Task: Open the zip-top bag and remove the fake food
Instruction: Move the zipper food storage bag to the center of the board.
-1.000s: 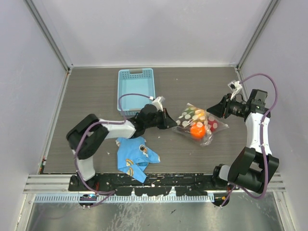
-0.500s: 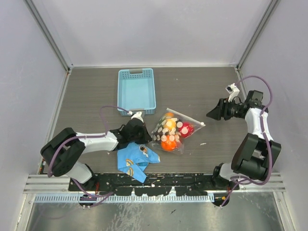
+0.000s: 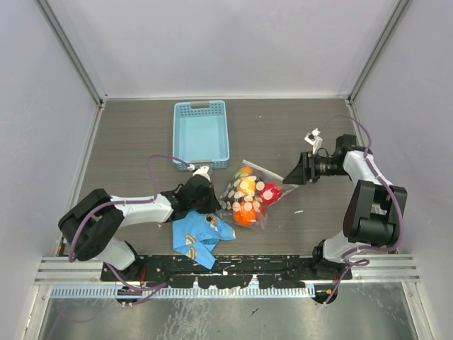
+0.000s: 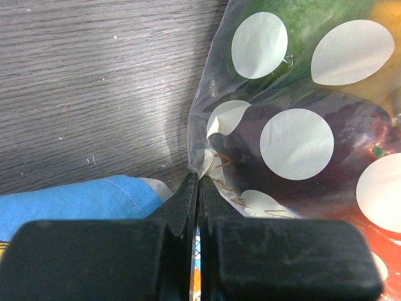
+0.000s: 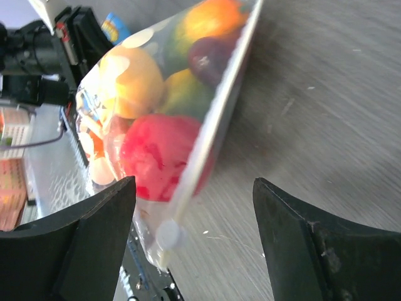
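The zip-top bag (image 3: 249,195) lies at mid table, clear with white dots, its white zip strip (image 5: 220,103) along the right edge. Inside it is the fake food: a red piece (image 5: 156,157), a yellow one (image 5: 130,78), an orange one (image 5: 210,15), a dark purple one (image 4: 357,122) and a green one (image 4: 301,25). My left gripper (image 4: 198,183) is shut on the bag's left corner, low over the table (image 3: 127,142). My right gripper (image 5: 194,185) is open, its fingers on either side of the zip strip's near end without touching it.
A light blue slotted basket (image 3: 201,131) stands behind the bag. A blue cartoon-print cloth (image 3: 200,234) lies under and in front of my left gripper. Grey walls close the table on three sides.
My left gripper pulled the bag left and toward the near edge, then held still. My right gripper opened wide and moved left up to the bag's zip edge.
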Robot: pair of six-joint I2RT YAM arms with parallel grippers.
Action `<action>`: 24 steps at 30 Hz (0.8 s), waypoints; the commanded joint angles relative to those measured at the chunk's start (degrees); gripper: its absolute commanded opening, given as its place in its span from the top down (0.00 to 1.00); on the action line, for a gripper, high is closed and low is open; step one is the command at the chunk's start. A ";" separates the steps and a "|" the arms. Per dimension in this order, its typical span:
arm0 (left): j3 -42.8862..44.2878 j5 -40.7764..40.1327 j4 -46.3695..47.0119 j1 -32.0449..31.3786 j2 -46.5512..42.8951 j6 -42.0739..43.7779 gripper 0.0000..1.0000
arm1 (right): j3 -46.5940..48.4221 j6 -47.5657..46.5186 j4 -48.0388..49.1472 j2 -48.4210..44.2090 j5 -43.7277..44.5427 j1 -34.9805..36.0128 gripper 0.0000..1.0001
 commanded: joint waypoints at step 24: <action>-0.42 2.28 7.23 0.27 -2.99 3.02 1.00 | 6.57 -10.28 -11.90 2.63 -5.63 7.73 0.98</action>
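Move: The right hand hangs open over the mouth end of the zipper food storage bag. The edge near its right corner is about 4 cm to the left and 2 cm back, roughly level with the fingers. The red fruit inside lies some 8 cm left, 3 cm back and 5 cm lower. From the left hand, already shut on the bag's near-left corner, the bag's middle is about 9 cm right and 3 cm ahead; the blue cloth lies roughly 4 cm left and 6 cm back. The right fingers close on the bag's mouth edge near its right corner and pinch it, after the hand slides about 4 cm left and 2 cm back, dipping slightly and coming up again while turning some 10 degrees counter-clockwise. The left hand keeps its pinch on the opposite corner, easing about 1 cm right. ##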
